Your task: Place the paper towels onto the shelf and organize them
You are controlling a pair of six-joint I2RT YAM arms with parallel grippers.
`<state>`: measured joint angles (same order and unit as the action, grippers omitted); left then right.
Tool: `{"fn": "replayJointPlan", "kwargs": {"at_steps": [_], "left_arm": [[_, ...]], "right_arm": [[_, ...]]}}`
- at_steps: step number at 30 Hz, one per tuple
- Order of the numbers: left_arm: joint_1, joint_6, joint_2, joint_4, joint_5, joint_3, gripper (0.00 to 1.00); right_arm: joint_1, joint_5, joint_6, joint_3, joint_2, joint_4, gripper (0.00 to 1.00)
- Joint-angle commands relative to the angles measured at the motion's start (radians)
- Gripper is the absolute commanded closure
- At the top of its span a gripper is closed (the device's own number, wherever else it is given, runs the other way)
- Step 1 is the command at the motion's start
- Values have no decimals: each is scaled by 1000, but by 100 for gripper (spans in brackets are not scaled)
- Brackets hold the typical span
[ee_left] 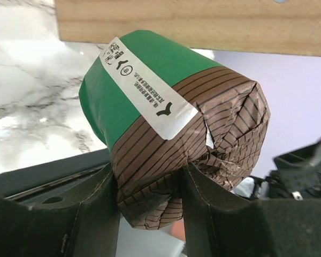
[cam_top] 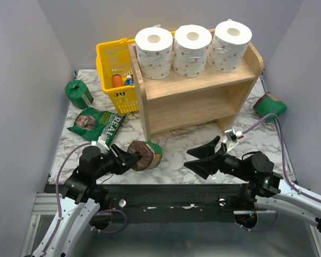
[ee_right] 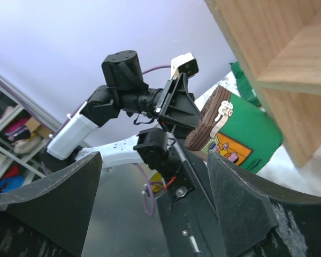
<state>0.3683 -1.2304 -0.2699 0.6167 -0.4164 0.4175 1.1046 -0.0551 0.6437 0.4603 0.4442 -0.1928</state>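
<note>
Three white dotted paper towels (cam_top: 192, 49) stand in a row on top of the wooden shelf (cam_top: 192, 99). My left gripper (cam_top: 129, 158) is shut on the brown end of a green-wrapped roll (cam_top: 147, 155), held just above the table's near edge; in the left wrist view the fingers (ee_left: 93, 214) pinch that roll (ee_left: 166, 118) by its crumpled end. My right gripper (cam_top: 203, 155) stands open and holds nothing, a little to the right of that roll (ee_right: 241, 134). Two more green rolls lie on the table, one far left (cam_top: 77, 92) and one far right (cam_top: 270, 105).
A yellow basket (cam_top: 115, 72) with bottles stands against the shelf's left side. A flat green bag marked "REAL" (cam_top: 96, 124) lies in front of it. Grey walls close in on both sides. The shelf's edge (ee_right: 278, 48) is close by my right gripper.
</note>
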Motion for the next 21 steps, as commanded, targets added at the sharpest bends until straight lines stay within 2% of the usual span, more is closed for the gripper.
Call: {"fn": "replayJointPlan", "kwargs": {"at_steps": [1,9,16,21], "left_arm": [[6,-58,61,-267,-196,21,55],[6,-46,113,-204,-231,35,55],[6,-126,167,-345,-324,6,55],[6,-155,176,-394,-344,-12,55]], "right_arm": [[0,-25,86,-34,33,-114,12],[0,5,116,-74,38,-129,12],[0,-78,137,-140,7,-223,11],[0,-141,143,-132,65,-286,9]]}}
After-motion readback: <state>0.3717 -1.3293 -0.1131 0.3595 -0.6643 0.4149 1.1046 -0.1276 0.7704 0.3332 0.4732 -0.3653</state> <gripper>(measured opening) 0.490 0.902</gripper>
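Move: The paper towel roll, held by its brown end in the left fingers, has its middle about 2 cm ahead, 5 cm right and 2 cm below the left hand. The open right gripper lies some 19 cm right, 2 cm back and 11 cm up from the left hand; the shelf's near left foot about 9 cm ahead, 2 cm right and 16 cm down. From the right hand the roll is roughly 14 cm left, 4 cm ahead and 13 cm below. The green-and-brown roll, still pinched by its end, is raised about 8 cm by the left hand, drawn back some 4 cm and carried slightly right towards the open right gripper, the fingers tipping up about 15 degrees and swinging clockwise. The right hand sinks a couple of centimetres and edges left and back, fingers wide open, not yet touching the roll. ##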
